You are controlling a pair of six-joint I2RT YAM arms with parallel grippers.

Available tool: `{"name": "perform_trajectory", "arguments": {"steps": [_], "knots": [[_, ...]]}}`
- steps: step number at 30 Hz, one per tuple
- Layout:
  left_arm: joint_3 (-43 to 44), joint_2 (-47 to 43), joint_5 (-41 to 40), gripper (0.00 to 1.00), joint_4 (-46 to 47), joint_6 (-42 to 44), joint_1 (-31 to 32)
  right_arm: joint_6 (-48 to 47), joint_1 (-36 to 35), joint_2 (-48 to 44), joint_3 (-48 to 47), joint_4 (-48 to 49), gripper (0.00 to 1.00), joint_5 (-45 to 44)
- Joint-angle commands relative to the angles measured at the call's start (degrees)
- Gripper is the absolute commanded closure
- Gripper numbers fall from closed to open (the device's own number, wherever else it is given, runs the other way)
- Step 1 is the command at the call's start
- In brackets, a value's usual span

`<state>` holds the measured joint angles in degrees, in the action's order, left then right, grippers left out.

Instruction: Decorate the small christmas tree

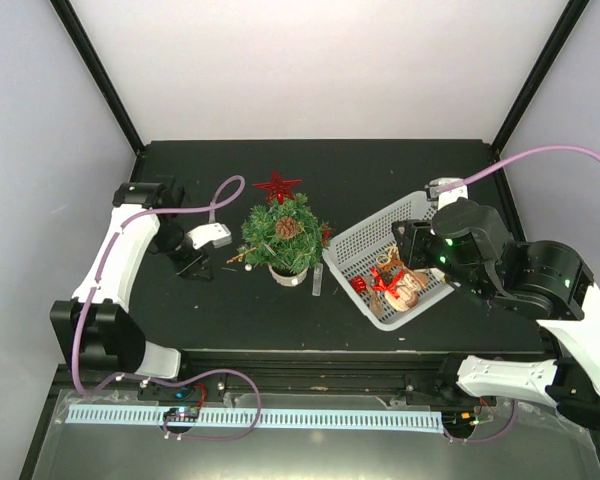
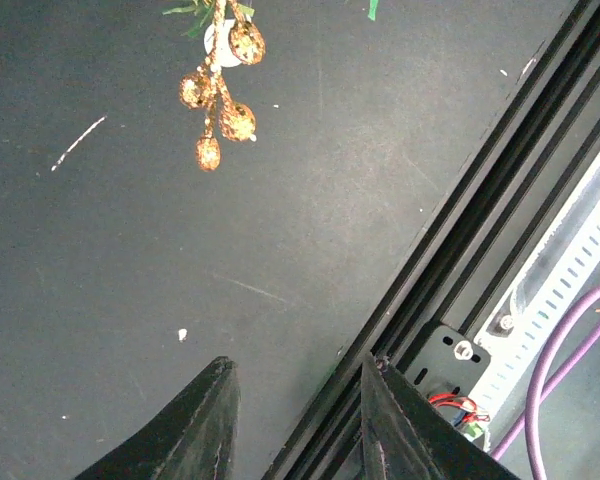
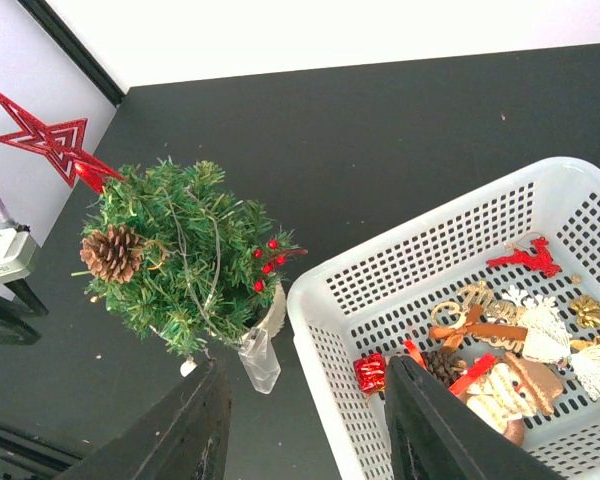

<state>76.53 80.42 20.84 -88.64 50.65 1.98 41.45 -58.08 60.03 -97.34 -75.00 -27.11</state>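
Observation:
The small christmas tree (image 1: 283, 237) stands mid-table on its whitish base, with a pine cone (image 3: 110, 252), red berries (image 3: 270, 262) and a red star (image 1: 277, 186) at its top. A gold berry sprig (image 2: 220, 100) sits at its lower left side. My left gripper (image 1: 195, 268) is left of the tree, well above the table. Seen from the left wrist, the left gripper (image 2: 298, 365) is open and empty. My right gripper (image 3: 307, 365) hangs open and empty above the white basket (image 3: 320, 310), one finger (image 3: 435, 425) over the ornaments.
The basket (image 1: 365, 245) stands right of the tree and holds a red gift box (image 3: 370, 373), a red reindeer (image 3: 525, 258), a gold bow and a snowman figure (image 3: 510, 390). A clear plastic piece (image 1: 317, 283) lies between tree and basket. The table's front rail (image 2: 450, 250) runs well in front of my left fingers.

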Motion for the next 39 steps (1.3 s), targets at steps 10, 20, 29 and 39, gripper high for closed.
{"name": "perform_trajectory", "arguments": {"steps": [10, 20, 29, 39], "knots": [[-0.9, 4.0, 8.3, 0.73, 9.9, -4.1, 0.2, 2.4, 0.3, -1.7, 0.3, -0.8, 0.55, -1.7], [-4.3, 5.6, 8.7, 0.67, 9.7, -2.3, 1.1, 4.5, 0.3, -3.3, 1.6, -1.8, 0.55, -1.9], [-4.6, 7.4, 10.6, 0.85, 11.7, -3.9, 1.3, 4.0, 0.3, -2.6, 1.5, -1.2, 0.55, -1.9], [-3.0, 9.4, 13.1, 0.98, 12.5, -5.2, 3.1, 4.3, 0.4, -2.3, 1.4, -1.5, 0.55, -2.2]]}}
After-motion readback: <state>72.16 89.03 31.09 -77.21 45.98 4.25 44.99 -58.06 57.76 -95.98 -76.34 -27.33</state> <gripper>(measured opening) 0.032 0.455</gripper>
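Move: The golden berry sprig sticking out of the christmas tree's left side is about 5 cm ahead of the left hand, 7 cm to its right and 4 cm lower. The tree's middle is roughly 10 cm ahead, 17 cm to the right and 4 cm lower; the red star tops it, some 12 cm ahead of the hand, 16 cm right and 8 cm above. From the right hand the sprig is about 37 cm left, 8 cm ahead and 25 cm below. The left hand eases down, right and forward, about 4 cm each, and shuts its fingers at the sprig's tip. ##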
